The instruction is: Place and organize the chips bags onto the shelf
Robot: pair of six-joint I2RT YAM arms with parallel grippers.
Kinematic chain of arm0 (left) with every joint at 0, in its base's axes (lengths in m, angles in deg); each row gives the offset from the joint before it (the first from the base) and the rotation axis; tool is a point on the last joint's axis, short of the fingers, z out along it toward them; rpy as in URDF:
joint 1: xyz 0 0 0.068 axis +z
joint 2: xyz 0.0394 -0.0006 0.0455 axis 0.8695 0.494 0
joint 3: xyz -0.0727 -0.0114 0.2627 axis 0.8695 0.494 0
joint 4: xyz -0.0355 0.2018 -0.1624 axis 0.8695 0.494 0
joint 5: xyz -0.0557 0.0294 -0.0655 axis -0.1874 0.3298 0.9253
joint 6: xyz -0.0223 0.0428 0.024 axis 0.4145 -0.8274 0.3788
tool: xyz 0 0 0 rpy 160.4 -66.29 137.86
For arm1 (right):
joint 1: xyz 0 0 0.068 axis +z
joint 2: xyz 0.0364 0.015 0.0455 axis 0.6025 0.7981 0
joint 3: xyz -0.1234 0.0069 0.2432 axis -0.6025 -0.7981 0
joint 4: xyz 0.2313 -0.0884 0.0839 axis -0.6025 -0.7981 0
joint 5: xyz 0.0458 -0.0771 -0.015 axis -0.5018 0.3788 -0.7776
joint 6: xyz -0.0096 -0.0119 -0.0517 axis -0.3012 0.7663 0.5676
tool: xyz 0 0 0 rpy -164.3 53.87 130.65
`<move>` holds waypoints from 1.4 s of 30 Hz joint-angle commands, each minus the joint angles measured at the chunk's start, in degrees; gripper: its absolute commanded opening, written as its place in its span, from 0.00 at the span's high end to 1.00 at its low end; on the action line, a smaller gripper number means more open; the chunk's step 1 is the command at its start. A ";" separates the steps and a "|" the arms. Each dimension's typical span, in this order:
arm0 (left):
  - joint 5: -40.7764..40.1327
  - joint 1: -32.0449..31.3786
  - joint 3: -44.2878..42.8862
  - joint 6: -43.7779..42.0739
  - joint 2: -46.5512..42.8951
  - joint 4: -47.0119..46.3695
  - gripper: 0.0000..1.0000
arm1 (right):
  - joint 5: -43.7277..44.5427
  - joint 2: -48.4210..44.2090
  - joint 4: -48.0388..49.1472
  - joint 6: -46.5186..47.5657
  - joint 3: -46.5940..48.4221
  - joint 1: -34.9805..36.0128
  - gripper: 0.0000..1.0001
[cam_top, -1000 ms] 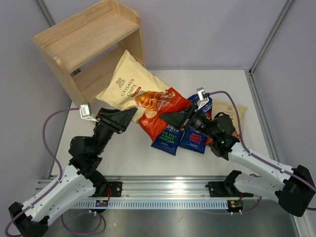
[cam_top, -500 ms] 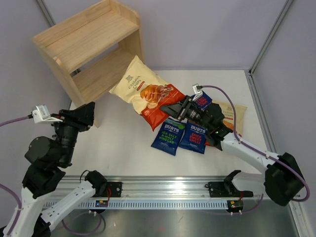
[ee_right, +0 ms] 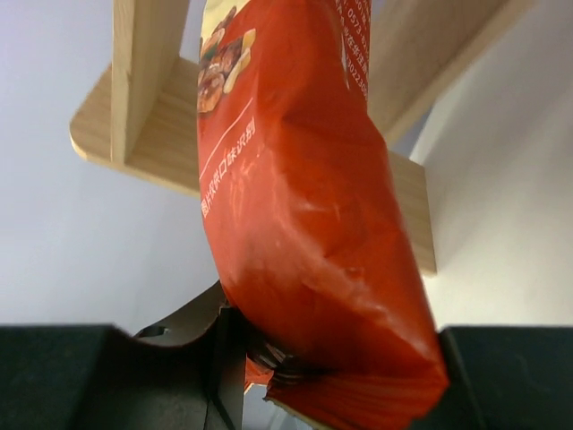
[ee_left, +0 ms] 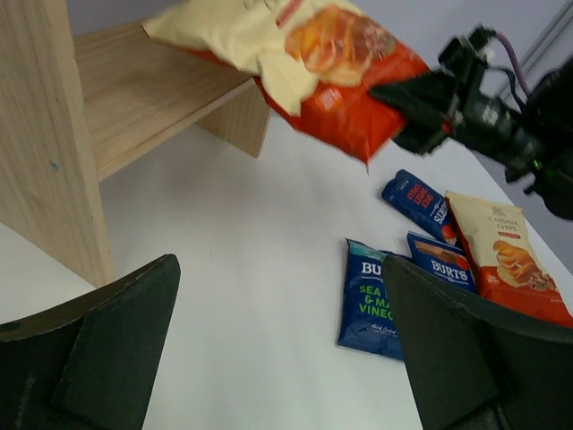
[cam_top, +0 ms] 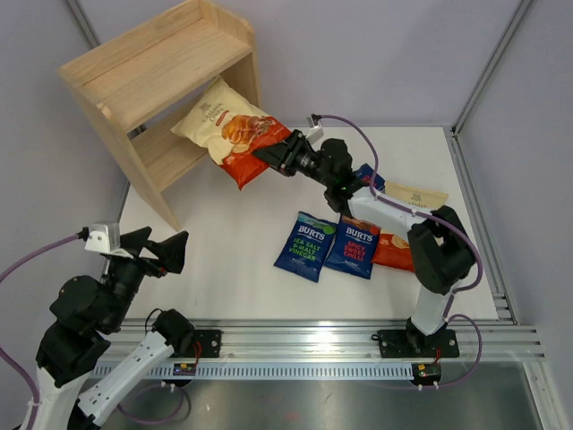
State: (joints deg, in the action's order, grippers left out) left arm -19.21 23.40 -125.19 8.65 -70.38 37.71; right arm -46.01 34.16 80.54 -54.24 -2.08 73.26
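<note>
My right gripper (cam_top: 269, 154) is shut on the red bottom end of a cream-and-red Cassava chips bag (cam_top: 235, 134), holding it in the air. The bag's cream end reaches over the lower board of the wooden shelf (cam_top: 134, 72). In the right wrist view the bag (ee_right: 304, 224) fills the gap of the gripper (ee_right: 340, 358), with the shelf (ee_right: 152, 125) behind it. My left gripper (cam_top: 166, 253) is open and empty at the near left, above the table (ee_left: 286, 349). Two Burts bags (cam_top: 305, 246) (cam_top: 355, 248) lie flat side by side. A third Burts bag (cam_top: 369, 177) and a second Cassava bag (cam_top: 414, 199) lie under my right arm.
The shelf stands at the table's far left corner, its open side facing the table (cam_top: 233, 251). Its upright side panel (ee_left: 45, 134) is close on the left in the left wrist view. The right arm stretches over the bags lying on the right.
The right arm has carried the Cassava bag down and left to the shelf's lower tier. The left arm has drawn back to the near left and its jaws have opened wide.
</note>
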 commanded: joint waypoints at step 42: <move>-0.44 0.52 9.91 -2.02 -8.80 -5.02 0.01 | 13.77 27.42 -50.00 15.21 59.24 0.71 0.01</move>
State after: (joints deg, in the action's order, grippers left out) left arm -19.12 23.67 -115.16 7.52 -81.22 34.85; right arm -31.12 70.03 28.28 -42.33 61.04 74.41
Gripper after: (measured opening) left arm 0.988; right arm 0.990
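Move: The right hand holds the upper cassava bag by its red end. The lower shelf board it is taken to is centred some 20 cm ahead, 15 cm left and 8 cm below this hand; the top board lies over the same spot, about 12 cm above the hand. The right side panel is about 17 cm ahead and 5 cm left; the sea salt bag lies 12 cm back, 9 cm right, 28 cm down. From the left hand, the lower board is roughly 43 cm ahead, 10 cm right and 12 cm lower. Forward and left, sinking slightly towards the end, the right arm carries the cassava bag about 19 cm into the gap over the lower shelf board. It then opens its fingers wide and backs off some 5 cm to the right, down and back, rolling its left side down by about 25 degrees. The left hand, empty and open, settles about 3 cm lower. ##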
